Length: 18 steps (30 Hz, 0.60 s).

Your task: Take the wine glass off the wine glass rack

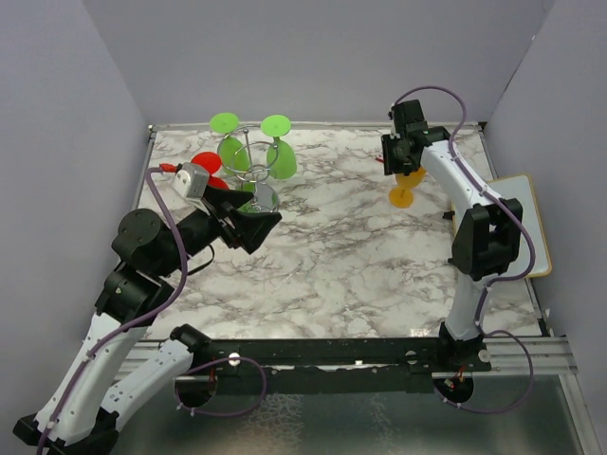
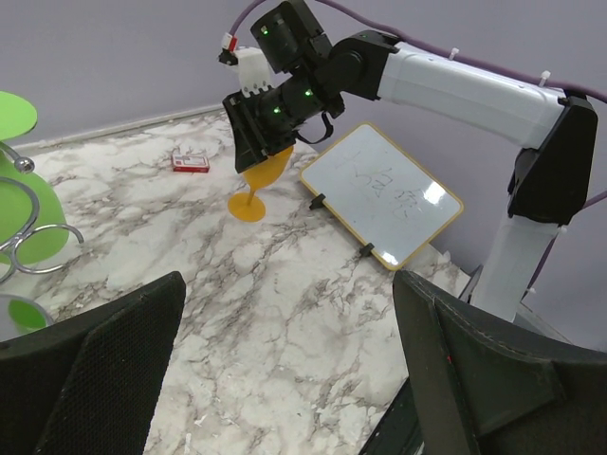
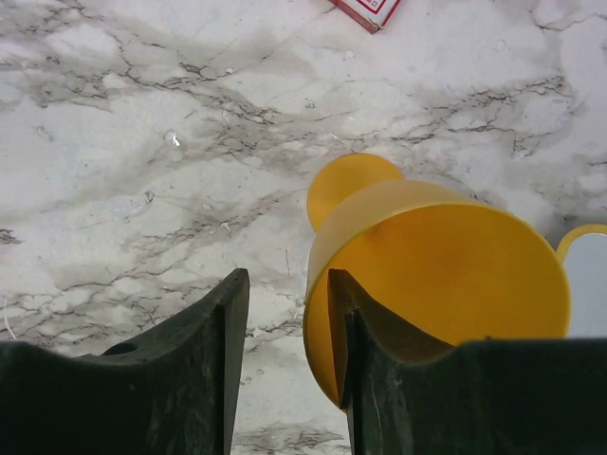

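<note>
The chrome wine glass rack (image 1: 252, 172) stands at the back left, with two green wine glasses (image 1: 281, 156) hanging upside down from its looped arms and a red one (image 1: 205, 163) at its left. An orange wine glass (image 1: 407, 182) stands upright on the marble table at the back right. My right gripper (image 3: 289, 322) is open at its rim: one finger is inside the bowl (image 3: 455, 275) against the wall, the other outside with a gap. My left gripper (image 1: 261, 223) is open wide and empty just in front of the rack's round base; the rack's wire loops (image 2: 28, 237) show at that view's left edge.
A small whiteboard (image 1: 526, 223) with a yellow frame lies at the table's right edge. A small red and white box (image 2: 190, 162) lies near the back wall behind the orange glass. Grey walls close the back and both sides.
</note>
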Each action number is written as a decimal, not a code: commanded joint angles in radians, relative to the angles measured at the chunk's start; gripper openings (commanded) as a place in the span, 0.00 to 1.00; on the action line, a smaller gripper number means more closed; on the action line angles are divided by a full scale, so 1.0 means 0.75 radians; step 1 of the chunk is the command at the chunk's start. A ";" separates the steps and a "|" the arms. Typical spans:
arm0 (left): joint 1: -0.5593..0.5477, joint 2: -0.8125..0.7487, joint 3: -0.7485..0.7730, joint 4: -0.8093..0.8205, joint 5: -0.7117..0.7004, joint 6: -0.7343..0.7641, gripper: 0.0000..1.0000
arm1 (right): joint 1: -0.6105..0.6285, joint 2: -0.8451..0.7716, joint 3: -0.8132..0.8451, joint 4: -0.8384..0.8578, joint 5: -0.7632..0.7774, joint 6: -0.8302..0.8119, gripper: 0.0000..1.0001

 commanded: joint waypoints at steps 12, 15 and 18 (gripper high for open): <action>0.006 0.021 0.019 0.000 -0.015 -0.015 0.93 | -0.005 -0.389 -0.153 0.108 -0.231 -0.019 0.74; 0.005 0.027 0.029 0.000 -0.015 -0.016 0.93 | -0.004 -0.488 -0.221 0.156 -0.297 -0.013 0.77; 0.004 0.017 0.026 0.000 -0.020 -0.022 0.93 | -0.004 -0.588 -0.287 0.214 -0.406 0.013 0.78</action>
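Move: The orange wine glass stands on the table with its middle about 4 cm right of the right hand, level fore-and-aft, and some 7 cm below; its left wall lies between the fingers, one of them inside the bowl. A small red-and-white box lies roughly 11 cm ahead and 2 cm right of that hand, and the whiteboard 28 cm right and 9 cm back, both 15 cm down. From the left hand the glass is about 26 cm ahead, 34 cm right and 33 cm below. The orange wine glass is left standing as the right hand, already partly open around its rim, spreads the fingers to about three-quarters open and draws them up out of the bowl. After a brief near-standstill the hand rises about 10 cm and pulls back some 5 cm, the wrist tipping the fingers outward by about 15 degrees and rolling its left side up. ##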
